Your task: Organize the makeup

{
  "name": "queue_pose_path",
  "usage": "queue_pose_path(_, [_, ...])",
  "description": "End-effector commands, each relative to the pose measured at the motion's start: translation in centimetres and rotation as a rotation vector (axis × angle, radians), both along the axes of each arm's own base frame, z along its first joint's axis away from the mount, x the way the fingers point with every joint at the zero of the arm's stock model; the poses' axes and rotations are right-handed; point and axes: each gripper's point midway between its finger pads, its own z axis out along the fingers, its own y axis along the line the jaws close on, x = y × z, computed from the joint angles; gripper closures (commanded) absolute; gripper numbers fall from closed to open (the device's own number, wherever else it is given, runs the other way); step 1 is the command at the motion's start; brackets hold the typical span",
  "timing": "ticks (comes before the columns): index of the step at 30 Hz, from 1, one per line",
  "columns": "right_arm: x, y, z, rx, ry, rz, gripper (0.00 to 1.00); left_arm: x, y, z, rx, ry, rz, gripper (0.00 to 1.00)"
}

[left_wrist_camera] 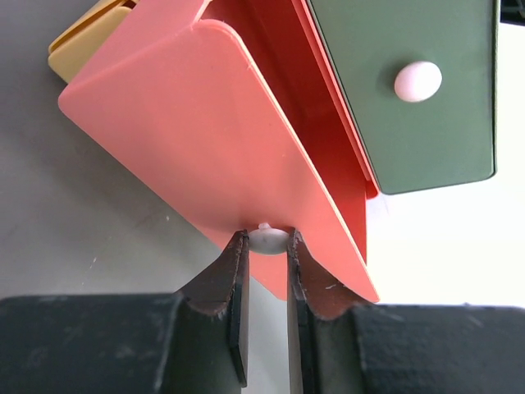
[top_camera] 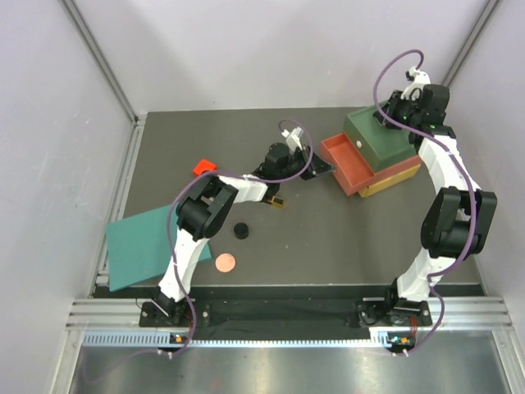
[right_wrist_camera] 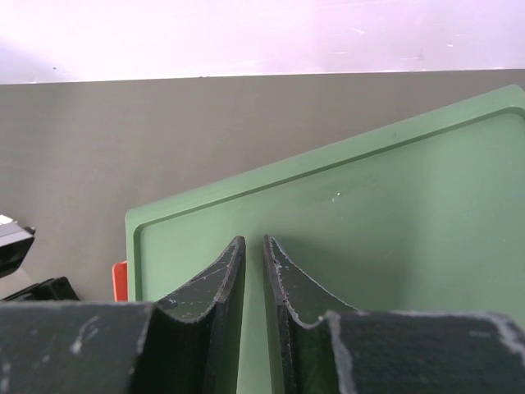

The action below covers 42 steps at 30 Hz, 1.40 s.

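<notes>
My left gripper is shut on the white knob of the red drawer, which stands pulled out of the drawer box. My right gripper is shut and empty, with its tips on the box's green top. The black round compact and the copper disc lie on the table in front of the left arm. A black-gold palette lies under the left forearm. A small red-orange item sits at the back left. The other makeup is out of view.
The large teal sheet overhangs the table's left edge. The green drawer with its white knob is closed above the red one. The yellow drawer sits at the bottom of the box. Walls close in the table at the back and sides.
</notes>
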Motion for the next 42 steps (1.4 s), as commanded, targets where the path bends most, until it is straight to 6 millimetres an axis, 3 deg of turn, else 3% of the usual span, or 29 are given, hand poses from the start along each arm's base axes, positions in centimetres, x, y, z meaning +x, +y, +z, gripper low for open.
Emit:
queue_pose_path(1, [-8.1, 0.7, -14.9, 0.033, 0.579, -0.005, 0.84, -0.8, 0.6, 2.2, 0.014, -0.073, -0.018, 1.0])
queue_pose_path(6, [-8.1, 0.7, -14.9, 0.032, 0.58, -0.004, 0.84, -0.4, 1.0, 1.8, 0.035, -0.078, -0.009, 1.0])
queue_pose_path(8, [-8.0, 0.7, -14.8, 0.032, 0.579, -0.004, 0.84, -0.3, 1.3, 1.3, 0.082, -0.093, -0.011, 0.88])
queue_pose_path(10, [-8.1, 0.7, -14.9, 0.032, 0.582, -0.004, 0.84, -0.2, 1.5, 1.4, 0.105, -0.116, -0.011, 0.61])
queue_pose_path(13, [-8.0, 0.7, -14.9, 0.032, 0.582, -0.004, 0.84, 0.0, 2.1, 1.3, 0.14, -0.131, -0.003, 0.41])
queue_pose_path(20, [-8.0, 0.7, -15.0, 0.033, 0.584, -0.005, 0.84, 0.3, 3.1, 2.2, 0.159, -0.194, 0.007, 0.19])
queue_pose_path(30, [-8.2, 0.8, -15.4, 0.035, 0.591, -0.004, 0.84, -0.3, 6.5, 4.7, 0.356, -0.475, -0.02, 0.17])
queue_pose_path(37, [-8.2, 0.8, -15.3, 0.036, 0.588, -0.003, 0.84, -1.9, 9.6, 2.0, 0.633, -0.593, -0.16, 0.17])
queue_pose_path(42, [-8.2, 0.7, -15.2, 0.033, 0.586, -0.004, 0.84, -3.1, 13.9, -0.1, 0.852, -0.563, -0.193, 0.17])
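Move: The left fingers are still closed round the knob of the already open red drawer, whose tray lies about 5 cm to the right and 1 cm ahead. Two small gold-edged compacts lie around 18 cm to the left, 7 cm back and 8 cm below; the black jar is some 27 cm left and 19 cm back. From the idle right hand, the compacts are roughly 33 cm left, 20 cm back and 17 cm lower. Left hand opens off the drawer knob, withdrawing about 10 cm left towards the compacts, rolling and tipping down. ##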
